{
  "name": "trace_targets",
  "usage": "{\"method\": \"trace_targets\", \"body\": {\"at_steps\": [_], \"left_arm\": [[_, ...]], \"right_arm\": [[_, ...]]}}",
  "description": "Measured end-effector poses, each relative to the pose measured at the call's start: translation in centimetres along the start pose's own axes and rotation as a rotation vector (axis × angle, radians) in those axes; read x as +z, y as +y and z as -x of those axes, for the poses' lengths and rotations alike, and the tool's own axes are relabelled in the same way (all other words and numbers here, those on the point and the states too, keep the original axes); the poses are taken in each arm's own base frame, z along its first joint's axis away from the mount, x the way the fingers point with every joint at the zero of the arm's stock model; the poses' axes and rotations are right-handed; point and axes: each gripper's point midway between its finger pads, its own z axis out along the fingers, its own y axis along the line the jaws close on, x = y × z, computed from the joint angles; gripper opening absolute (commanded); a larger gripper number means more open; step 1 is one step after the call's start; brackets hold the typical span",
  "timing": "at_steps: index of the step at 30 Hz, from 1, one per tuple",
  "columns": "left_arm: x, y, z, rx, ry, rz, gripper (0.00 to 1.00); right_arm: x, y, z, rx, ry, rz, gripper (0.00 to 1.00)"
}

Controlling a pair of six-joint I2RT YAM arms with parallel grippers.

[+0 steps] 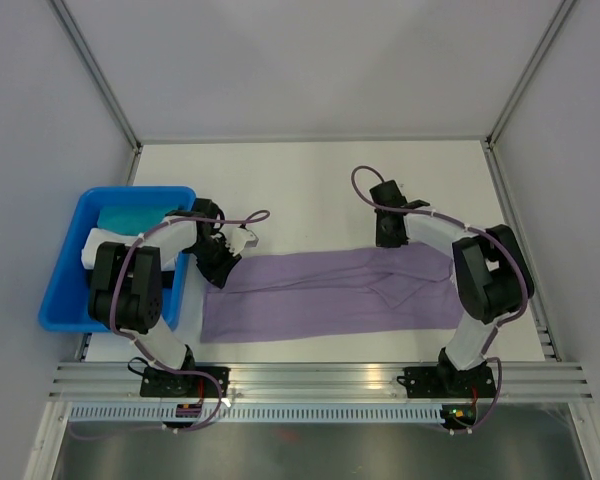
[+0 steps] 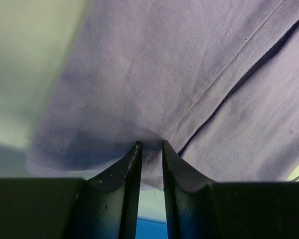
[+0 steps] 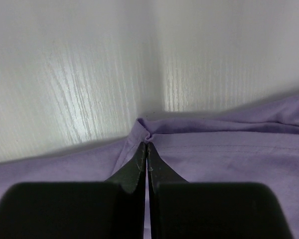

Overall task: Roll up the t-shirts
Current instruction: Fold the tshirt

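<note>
The lavender t-shirt [image 1: 320, 295] lies folded into a long flat strip across the white table, between the two arms. My left gripper [image 1: 220, 268] is at the strip's far left corner. In the left wrist view its jaws [image 2: 150, 144] stand a narrow gap apart, with the fabric [image 2: 164, 64] beneath them and creases running to the tips. My right gripper [image 1: 388, 238] is at the strip's far edge, right of the middle. In the right wrist view it [image 3: 147, 144] is shut on a small pinch of the shirt's edge [image 3: 229, 154].
A blue bin [image 1: 65, 290] stands at the table's left edge, right beside the left arm, with a teal cloth [image 1: 130, 215] and a white cloth [image 1: 95, 250] in it. Grey walls enclose the back and sides. An aluminium rail runs along the near edge.
</note>
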Motion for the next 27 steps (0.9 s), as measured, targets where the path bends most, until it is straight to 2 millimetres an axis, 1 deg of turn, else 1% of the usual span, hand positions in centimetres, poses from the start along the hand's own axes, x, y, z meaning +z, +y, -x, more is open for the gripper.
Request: {"method": "trace_targets", "body": {"at_steps": [7, 9, 13, 15, 18, 21, 23, 25, 27], "left_arm": [[0.0, 0.1, 0.0, -0.004, 0.001, 0.001, 0.28], [0.0, 0.1, 0.0, -0.004, 0.002, 0.002, 0.28], [0.0, 0.1, 0.0, -0.005, 0.002, 0.003, 0.28], [0.1, 0.1, 0.0, -0.005, 0.001, 0.004, 0.28], [0.1, 0.1, 0.0, -0.006, 0.000, 0.004, 0.28], [0.1, 0.1, 0.1, -0.006, -0.001, 0.005, 0.28], [0.1, 0.1, 0.0, -0.006, -0.001, 0.005, 0.28], [0.1, 0.1, 0.1, -0.006, -0.001, 0.006, 0.28], [0.1, 0.1, 0.1, -0.006, -0.001, 0.006, 0.28]], "right_arm": [[-2.4, 0.0, -0.4, 0.016, -0.042, 0.021, 0.00], [-2.9, -0.3, -1.0, 0.029, -0.045, 0.026, 0.00], [-3.1, -1.0, -3.4, 0.056, -0.015, 0.028, 0.00], [-3.5, -1.4, -4.6, 0.074, -0.004, 0.031, 0.00], [-4.7, -1.9, -5.6, 0.106, -0.021, 0.048, 0.00], [-6.5, -2.2, -6.0, 0.152, -0.071, 0.082, 0.00], [-7.4, -2.3, -6.4, 0.182, -0.091, 0.112, 0.00], [-7.6, -2.3, -7.4, 0.212, -0.085, 0.135, 0.00], [-7.4, -2.3, -8.9, 0.232, -0.057, 0.145, 0.00]]}}
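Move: The right hand's shut fingers hold a pinch of the purple t-shirt's far edge. From that hand the shirt's near edge is about 21 cm straight back and some 2 cm below; the sleeve flap is about 10 cm back and 1 cm to the right, the shirt's right end roughly 14 cm right and 11 cm back. From the left hand, resting at the shirt's left end, that stretch of near edge lies about 40 cm right and 12 cm back. Keeping its pinch, the right hand draws the gripped cloth some 11 cm back across the shirt towards the near edge, in two shallow humps: it rises about 2 cm, dips, rises again to about 3 cm higher than it began, and is sinking once more at the end. Its wrist rolls its left side up about 10 to 15 degrees and swings slightly clockwise, while the left hand stays put with its slightly open fingertips still resting on the shirt's left end. ##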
